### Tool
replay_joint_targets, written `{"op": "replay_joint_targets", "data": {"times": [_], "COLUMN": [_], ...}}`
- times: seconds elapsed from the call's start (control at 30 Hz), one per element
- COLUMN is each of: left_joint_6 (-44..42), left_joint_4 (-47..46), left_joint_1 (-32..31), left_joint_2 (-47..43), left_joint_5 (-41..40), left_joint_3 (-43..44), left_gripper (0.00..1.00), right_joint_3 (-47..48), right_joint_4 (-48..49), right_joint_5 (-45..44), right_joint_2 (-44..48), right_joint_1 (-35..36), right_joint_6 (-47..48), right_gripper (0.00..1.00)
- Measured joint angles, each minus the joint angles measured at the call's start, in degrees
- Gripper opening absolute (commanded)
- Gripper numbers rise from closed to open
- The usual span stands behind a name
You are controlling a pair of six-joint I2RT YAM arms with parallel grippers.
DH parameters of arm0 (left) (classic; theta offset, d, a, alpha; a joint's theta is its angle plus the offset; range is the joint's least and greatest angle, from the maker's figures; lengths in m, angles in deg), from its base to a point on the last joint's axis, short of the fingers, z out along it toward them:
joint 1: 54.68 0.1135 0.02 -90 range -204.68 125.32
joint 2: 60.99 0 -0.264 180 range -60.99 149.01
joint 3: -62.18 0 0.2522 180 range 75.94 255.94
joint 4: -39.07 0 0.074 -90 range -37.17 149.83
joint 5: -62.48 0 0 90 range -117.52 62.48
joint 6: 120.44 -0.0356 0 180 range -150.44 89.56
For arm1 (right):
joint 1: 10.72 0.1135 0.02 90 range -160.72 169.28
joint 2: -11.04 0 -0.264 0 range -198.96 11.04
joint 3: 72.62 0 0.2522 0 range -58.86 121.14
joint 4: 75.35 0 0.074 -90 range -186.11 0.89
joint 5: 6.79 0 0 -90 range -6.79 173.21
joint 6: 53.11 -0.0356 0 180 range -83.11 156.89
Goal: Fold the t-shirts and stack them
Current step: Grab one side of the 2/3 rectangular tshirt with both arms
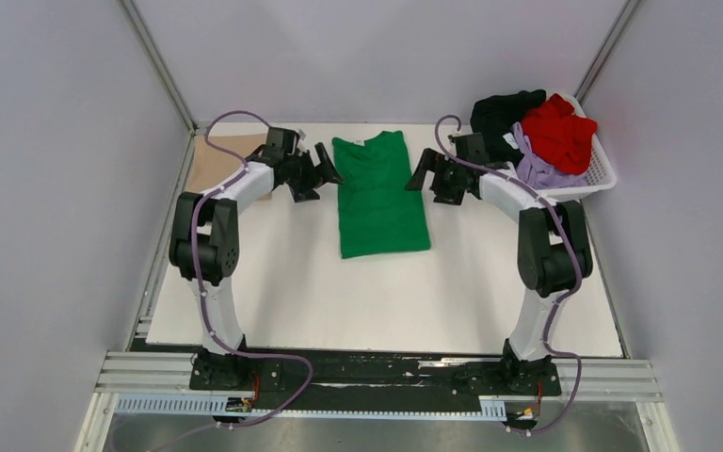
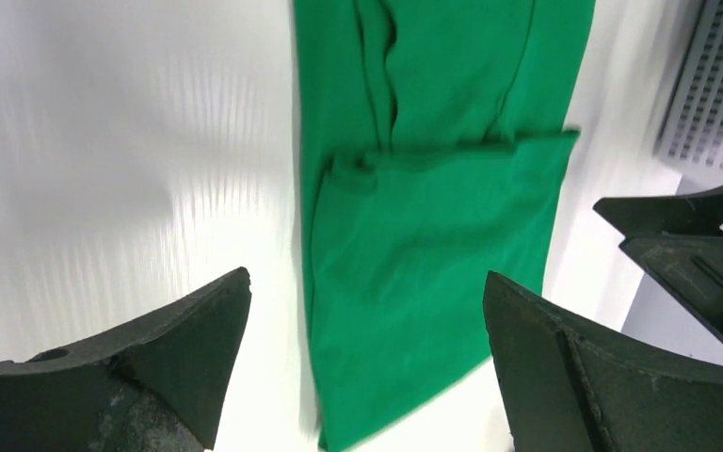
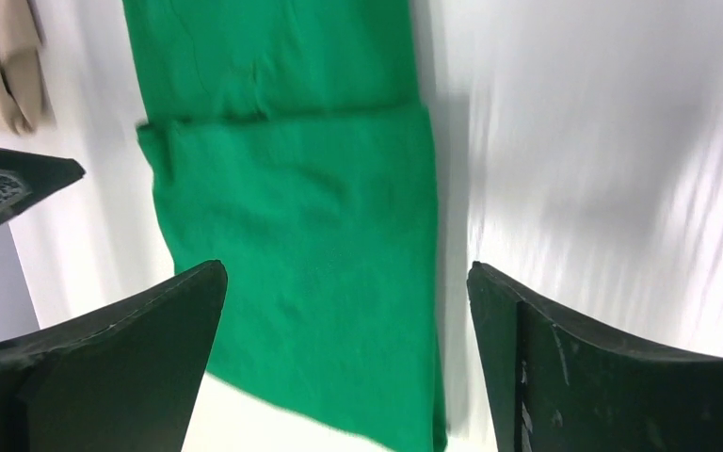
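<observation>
A bright green t-shirt (image 1: 379, 193) lies flat mid-table as a long strip, its sides folded in and the collar at the far end. My left gripper (image 1: 328, 174) hovers open just left of its upper part, holding nothing. My right gripper (image 1: 418, 175) hovers open just right of it, also holding nothing. In the left wrist view the green t-shirt (image 2: 433, 235) lies below the spread jaws of the left gripper (image 2: 367, 292). The right wrist view shows the green t-shirt (image 3: 301, 217) under the open right gripper (image 3: 346, 282). A tan t-shirt (image 1: 228, 158) lies folded at the far left.
A white plastic basket (image 1: 595, 174) stands at the far right corner with black (image 1: 501, 115), red (image 1: 559, 132) and lavender (image 1: 538, 166) t-shirts heaped in it. The tan t-shirt (image 3: 8, 66) shows in the right wrist view. Grey walls close in the white table (image 1: 386, 301).
</observation>
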Motion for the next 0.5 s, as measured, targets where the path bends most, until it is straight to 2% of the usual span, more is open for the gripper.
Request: {"op": "replay_joint_targets", "data": {"times": [0.17,0.27,0.43,0.5], "left_joint_6": [0.13,0.28,1.05,1.60], "left_joint_4": [-0.79,-0.74,-0.90,-0.81], "left_joint_1": [-1.27,-4.24,-9.57,-10.71], "left_joint_2": [-12.24,-18.91,-22.60,-22.34], "left_joint_5": [-0.79,-2.29,-3.98,-4.39], "left_joint_3": [-14.01,-20.87,-28.28,-30.34], "left_gripper": [1.00,1.00,0.99,0.96], "right_joint_3": [-13.97,-20.37,-27.17,-28.74], "right_joint_4": [0.44,0.33,0.33,0.28], "right_joint_5": [-0.44,-0.52,0.09,0.24], "right_joint_2": [11.43,16.65,19.58,19.58], "right_joint_1": [0.02,0.02,0.02,0.02], "right_joint_6": [-0.09,-0.57,-2.03,-2.54], "right_gripper": [1.00,1.00,0.98,0.97]}}
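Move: Back towards the robot lie the two near corners of the folded green t-shirt. The left one is about 15 cm back and 3 cm right of the left hand, the right one some 13 cm back and 2 cm right of the right hand, both roughly 4-5 cm lower. The collar end is some 16 cm ahead and 7 cm right of the left hand. The beige folded shirt lies 8 cm ahead and 22 cm left of that same hand. Sweeping back along the two sides of the green t-shirt, both open hands head for its near corners, the left going about 16 cm and the right about 13 cm. The left travels nearly level, then dips late; the right sinks later on too and drifts slightly outward. Both tip a little further down, fingers staying wide open. ##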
